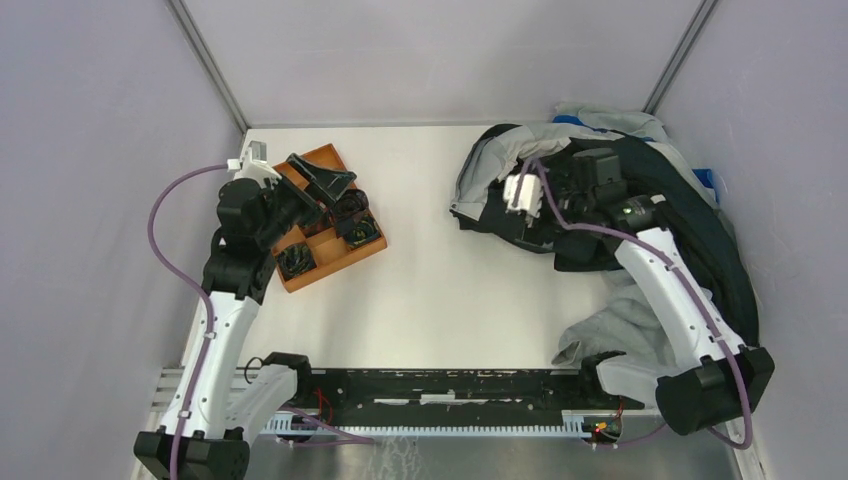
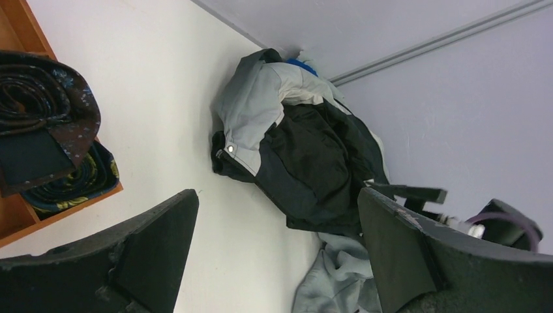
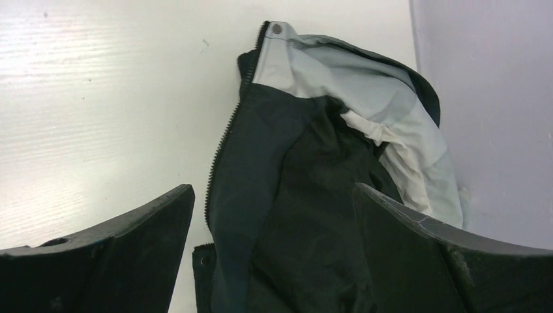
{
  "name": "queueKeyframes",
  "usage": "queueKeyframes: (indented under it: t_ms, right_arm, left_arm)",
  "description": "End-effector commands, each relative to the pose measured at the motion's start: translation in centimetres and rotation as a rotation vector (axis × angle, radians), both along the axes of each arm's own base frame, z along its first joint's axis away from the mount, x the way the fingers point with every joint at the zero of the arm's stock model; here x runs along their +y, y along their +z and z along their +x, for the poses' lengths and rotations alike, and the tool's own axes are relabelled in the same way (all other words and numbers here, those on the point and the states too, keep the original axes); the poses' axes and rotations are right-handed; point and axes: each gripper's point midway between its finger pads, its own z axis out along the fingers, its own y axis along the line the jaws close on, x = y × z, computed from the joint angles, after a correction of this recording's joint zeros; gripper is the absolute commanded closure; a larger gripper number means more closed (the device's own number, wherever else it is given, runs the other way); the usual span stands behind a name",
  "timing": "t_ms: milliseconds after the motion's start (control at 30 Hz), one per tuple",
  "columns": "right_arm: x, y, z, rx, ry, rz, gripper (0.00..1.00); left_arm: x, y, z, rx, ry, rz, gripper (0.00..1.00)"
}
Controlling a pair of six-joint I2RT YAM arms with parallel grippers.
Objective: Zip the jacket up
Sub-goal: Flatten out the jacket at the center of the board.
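The jacket [image 1: 660,190] lies crumpled at the back right of the table, light grey at one end and dark charcoal elsewhere. Its open zipper edge [image 3: 218,156] with a snap runs toward the collar in the right wrist view. The jacket also shows in the left wrist view [image 2: 306,156]. My right gripper [image 1: 555,205] hovers over the jacket's dark front, jaws open with fabric below them, nothing held; the right wrist view shows it [image 3: 274,215] the same way. My left gripper [image 1: 335,195] is open and empty above the orange tray; it shows in its own wrist view [image 2: 277,222].
An orange tray [image 1: 372,246] with rolled dark ties stands at the back left. A plain light grey sweatshirt [image 1: 625,325] lies beside the right arm. A bit of blue garment [image 1: 705,178] shows by the right wall. Walls enclose the table on three sides.
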Motion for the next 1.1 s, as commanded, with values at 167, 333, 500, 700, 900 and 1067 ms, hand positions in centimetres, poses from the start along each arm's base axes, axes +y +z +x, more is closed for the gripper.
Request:
queueKeyframes:
  t_ms: [167,333,500,700,900,1067]
  right_arm:
    - [3.7,-8.0,-0.4,-0.029,0.037,-0.295,0.02]
    - [5.1,-10.0,2.3,-0.124,-0.123,-0.355,0.02]
    - [5.7,-12.2,5.4,-0.124,-0.305,-0.347,0.02]
    - [4.3,-15.3,7.5,-0.134,-0.452,-0.431,0.02]
    - [4.8,-13.0,8.6,-0.178,-0.481,-0.351,0.38]
    - [4.9,-7.6,10.5,-0.218,-0.500,-0.232,0.88]
  left_arm:
    - [-0.2,-1.3,0.8,0.084,0.046,-0.170,0.03]
    - [0.1,-2.9,0.7,0.137,0.082,-0.206,0.03]
    - [0.5,-4.4,0.5,0.193,0.125,-0.215,0.04]
    - [0.9,-5.1,0.4,0.212,0.153,-0.215,0.04]
    - [1.0,-5.6,0.3,0.222,0.158,-0.210,0.04]
    - [0.9,-5.5,0.4,0.210,0.146,-0.200,0.04]
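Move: The right hand, open, hovers over the jacket; the zipper edge it goes for, just below the grey collar band, lies about 6 cm ahead of it, 4 cm to its left and 18 cm below. At the same height from this hand, the collar's snap corner is some 9 cm ahead and 10 cm left, and the tie box about 8 cm ahead and 34 cm left. From the left hand, that zipper edge is roughly 5 cm ahead, 26 cm right and 27 cm below. Dropping some 18 cm, the open right hand first slants left and slightly back, then sweeps forward to the jacket's zipper edge as its fingers swing clockwise and tip further down. There it closes on the dark cloth just below the grey band and draws it up a couple of centimetres and slightly forward. The left hand sinks about 6 cm, still open and empty, fingers tipping down. ##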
